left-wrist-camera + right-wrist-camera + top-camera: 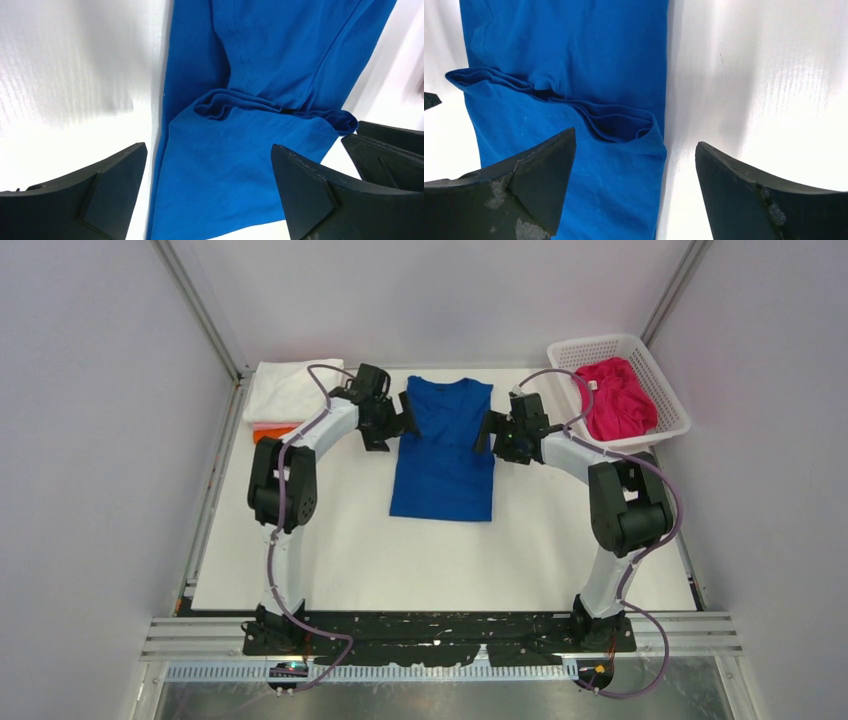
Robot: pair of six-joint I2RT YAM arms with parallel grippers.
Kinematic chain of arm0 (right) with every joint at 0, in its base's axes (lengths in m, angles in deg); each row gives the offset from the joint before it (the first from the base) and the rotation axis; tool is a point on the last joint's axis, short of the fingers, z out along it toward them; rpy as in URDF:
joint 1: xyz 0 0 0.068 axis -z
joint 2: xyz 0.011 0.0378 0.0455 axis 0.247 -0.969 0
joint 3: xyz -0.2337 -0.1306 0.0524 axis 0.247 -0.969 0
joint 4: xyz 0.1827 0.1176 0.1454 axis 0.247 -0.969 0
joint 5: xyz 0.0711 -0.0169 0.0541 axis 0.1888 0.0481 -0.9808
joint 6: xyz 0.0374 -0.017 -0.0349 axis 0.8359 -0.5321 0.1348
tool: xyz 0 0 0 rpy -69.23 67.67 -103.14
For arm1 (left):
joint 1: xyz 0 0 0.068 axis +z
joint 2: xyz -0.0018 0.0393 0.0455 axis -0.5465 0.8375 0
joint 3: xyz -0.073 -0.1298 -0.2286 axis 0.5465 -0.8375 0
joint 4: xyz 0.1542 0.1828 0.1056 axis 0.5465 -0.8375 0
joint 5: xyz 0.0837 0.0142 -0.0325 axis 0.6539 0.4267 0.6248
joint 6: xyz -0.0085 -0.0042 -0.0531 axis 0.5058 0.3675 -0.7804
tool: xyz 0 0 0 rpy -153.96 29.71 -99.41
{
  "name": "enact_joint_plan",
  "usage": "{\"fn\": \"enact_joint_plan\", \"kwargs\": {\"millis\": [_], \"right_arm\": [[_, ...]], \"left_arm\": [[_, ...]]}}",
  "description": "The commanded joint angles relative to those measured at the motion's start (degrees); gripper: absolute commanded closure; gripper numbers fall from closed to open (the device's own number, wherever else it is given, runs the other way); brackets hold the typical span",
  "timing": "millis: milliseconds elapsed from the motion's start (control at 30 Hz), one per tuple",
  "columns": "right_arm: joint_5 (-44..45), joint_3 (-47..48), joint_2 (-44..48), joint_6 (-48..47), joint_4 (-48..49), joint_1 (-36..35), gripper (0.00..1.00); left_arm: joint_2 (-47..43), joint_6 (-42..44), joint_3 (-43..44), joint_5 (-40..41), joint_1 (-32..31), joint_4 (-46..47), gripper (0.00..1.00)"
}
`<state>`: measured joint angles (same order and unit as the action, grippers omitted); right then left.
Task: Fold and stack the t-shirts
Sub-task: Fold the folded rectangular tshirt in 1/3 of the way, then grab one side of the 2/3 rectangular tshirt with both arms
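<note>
A royal blue t-shirt lies flat at the middle back of the table, its sides folded in to a narrow rectangle. My left gripper hovers open over its left edge, halfway down, and my right gripper hovers open over its right edge. In the left wrist view the blue cloth spans the gap of the left gripper, untouched. The right wrist view shows the folded-up hem beneath the right gripper. A magenta t-shirt lies crumpled in the basket. A folded white t-shirt tops a stack with pink and orange edges.
The white lattice basket stands at the back right corner. The folded stack sits at the back left against the metal frame post. White walls enclose the table on three sides. The right arm's finger shows in the left wrist view.
</note>
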<state>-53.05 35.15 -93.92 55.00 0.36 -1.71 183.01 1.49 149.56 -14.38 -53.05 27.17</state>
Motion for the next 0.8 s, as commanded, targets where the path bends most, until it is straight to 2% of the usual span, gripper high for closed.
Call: {"fn": "enact_joint_plan", "kwargs": {"millis": [0, 200, 367, 500, 767], "right_arm": [[0.08, -0.37, 5.94, 0.12, 2.57, 0.21, 0.04], [-4.39, -11.09, 15.56, -0.74, 3.09, 0.19, 0.05], [-13.42, -17.09, 20.57, -1.28, 7.49, -0.27, 0.05], [-16.47, -16.33, 18.12, -1.68, 9.46, -1.15, 0.05], [-13.73, -1.91, 1.11, -1.28, 12.15, -1.23, 0.05]], "left_arm": [[-7.86, 1.36, -2.99, -0.36, 0.59, 1.17, 0.0], [-21.28, 2.19, -19.55, -0.77, 0.35, 3.62, 0.0], [-31.02, 1.58, -36.04, -2.7, -0.5, 6.77, 0.0], [-35.53, 0.85, -43.69, -1.54, -0.82, 7.09, 0.0], [-35.42, -0.57, -46.26, -2.01, -1.34, 7.08, 0.0]]}}
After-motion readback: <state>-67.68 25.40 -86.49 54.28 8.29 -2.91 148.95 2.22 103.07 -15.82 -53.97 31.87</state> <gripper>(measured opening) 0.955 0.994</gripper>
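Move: Near the left edge of the blue shirt's folded strip, the left hand has its target, the strip's near-left corner, about 19 cm back and 2 cm to its left, some 4 cm lower. The right hand is just above the flap's right corner, which lies about 1 cm to its right, level with it in reach, 3 cm below. The white pile's middle lies 12 cm ahead and 28 cm left of the left hand; the basket is 16 cm ahead and 34 cm right of the right hand. Swinging back along the strip's left side, the open left hand travels about 19 cm and 6 cm left, arching up 3 cm and then sinking towards the near-left corner. The right hand, also open, lifts and backs some 8 cm over the flap, then drifts left and turns forward again while sinking, its wrist turning roughly 10 degrees counter-clockwise with its left side rising. ##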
